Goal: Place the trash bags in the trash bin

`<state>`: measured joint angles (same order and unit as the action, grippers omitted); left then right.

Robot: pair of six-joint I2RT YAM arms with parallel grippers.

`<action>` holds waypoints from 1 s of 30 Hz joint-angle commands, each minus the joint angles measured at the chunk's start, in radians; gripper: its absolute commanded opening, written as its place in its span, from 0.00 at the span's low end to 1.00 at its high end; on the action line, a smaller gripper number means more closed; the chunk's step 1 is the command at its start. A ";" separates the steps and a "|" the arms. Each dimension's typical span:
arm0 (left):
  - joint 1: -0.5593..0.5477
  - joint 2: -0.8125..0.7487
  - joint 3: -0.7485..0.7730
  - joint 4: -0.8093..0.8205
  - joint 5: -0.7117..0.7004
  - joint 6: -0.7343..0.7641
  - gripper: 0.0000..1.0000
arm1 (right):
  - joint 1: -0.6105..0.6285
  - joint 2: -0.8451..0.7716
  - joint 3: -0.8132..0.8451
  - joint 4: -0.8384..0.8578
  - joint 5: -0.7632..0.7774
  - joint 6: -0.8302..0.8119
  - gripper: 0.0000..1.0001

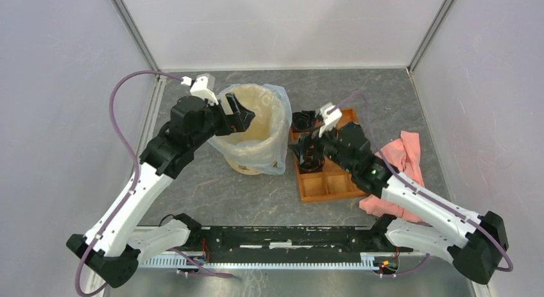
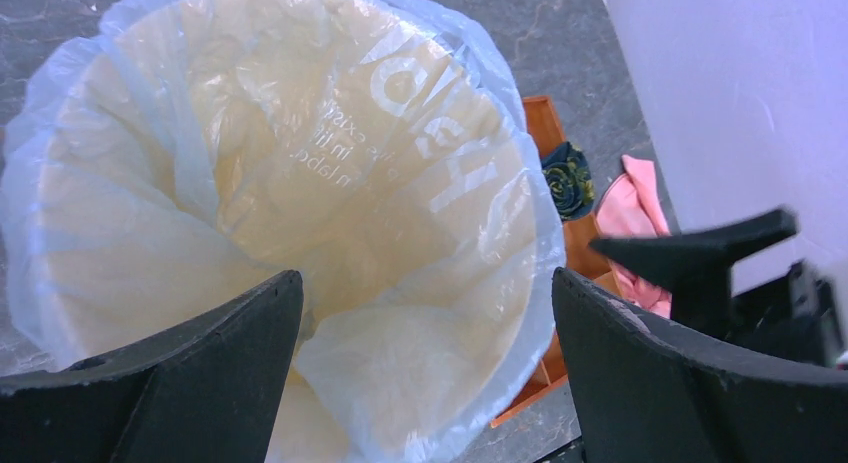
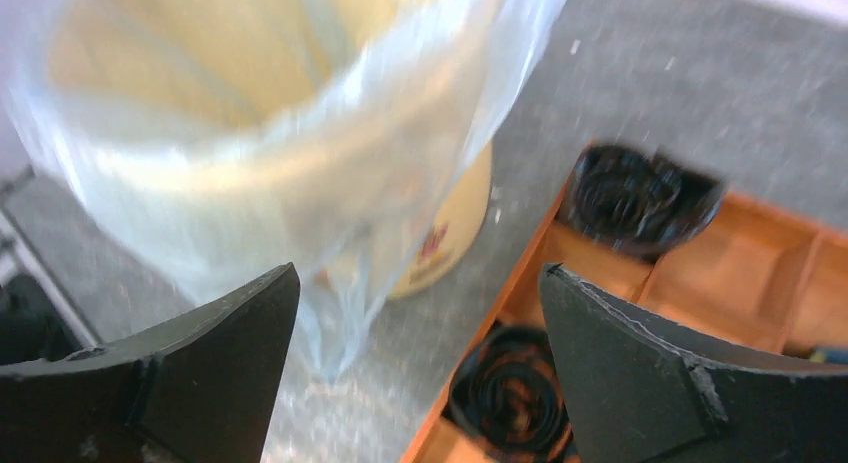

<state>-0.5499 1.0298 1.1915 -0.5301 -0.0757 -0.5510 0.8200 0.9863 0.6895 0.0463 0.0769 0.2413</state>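
The cream-yellow trash bin stands at the middle back of the table. The pale blue trash bag lines it and drapes over its rim; it also shows in the left wrist view and the right wrist view. My left gripper is open and empty above the bin's left rim, its jaws wide over the lined opening. My right gripper is open and empty over the left edge of the orange tray, just right of the bin, apart from the bag.
An orange compartment tray lies right of the bin, with dark rolled items in its cells. A pink cloth lies to the tray's right. Grey walls enclose the back and sides.
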 commanded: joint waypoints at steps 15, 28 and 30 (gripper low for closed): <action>0.001 -0.217 -0.007 -0.097 0.022 0.017 1.00 | -0.343 0.590 0.577 0.310 -0.348 0.326 0.77; 0.001 -0.213 0.000 -0.086 0.125 0.016 1.00 | -0.355 0.811 0.505 0.563 -0.513 0.510 0.51; 0.001 -0.217 0.003 -0.085 0.122 0.013 1.00 | -0.344 0.832 0.478 0.612 -0.529 0.547 0.46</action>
<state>-0.5503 0.8181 1.1881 -0.6315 0.0040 -0.5514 0.4610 1.7813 1.2118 0.4854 -0.3920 0.6918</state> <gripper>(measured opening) 0.996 0.496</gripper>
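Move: The far right stretch of the bag's rim, folded over the bin, lies about 19 cm ahead of the right gripper, 6 cm to its left and roughly level with it. The bin's middle is some 10 cm ahead, 11 cm left and 10 cm lower. In the tray, one black roll sits about 15 cm ahead and 6 cm right, another 2 cm ahead and 7 cm right, both some 18 cm below. From the left gripper, that rim is about 14 cm ahead, 12 cm right and 8 cm lower. Swing the right gripper forward about 20 cm and slightly left, arching up some 12 cm and then down about 10, to the bag's far right rim. Roll its left side up and tip it down, half-closing the fingers about the fold. Meanwhile draw the empty, wide-open left gripper back about 6 cm and up, clear of the bin's mouth. ##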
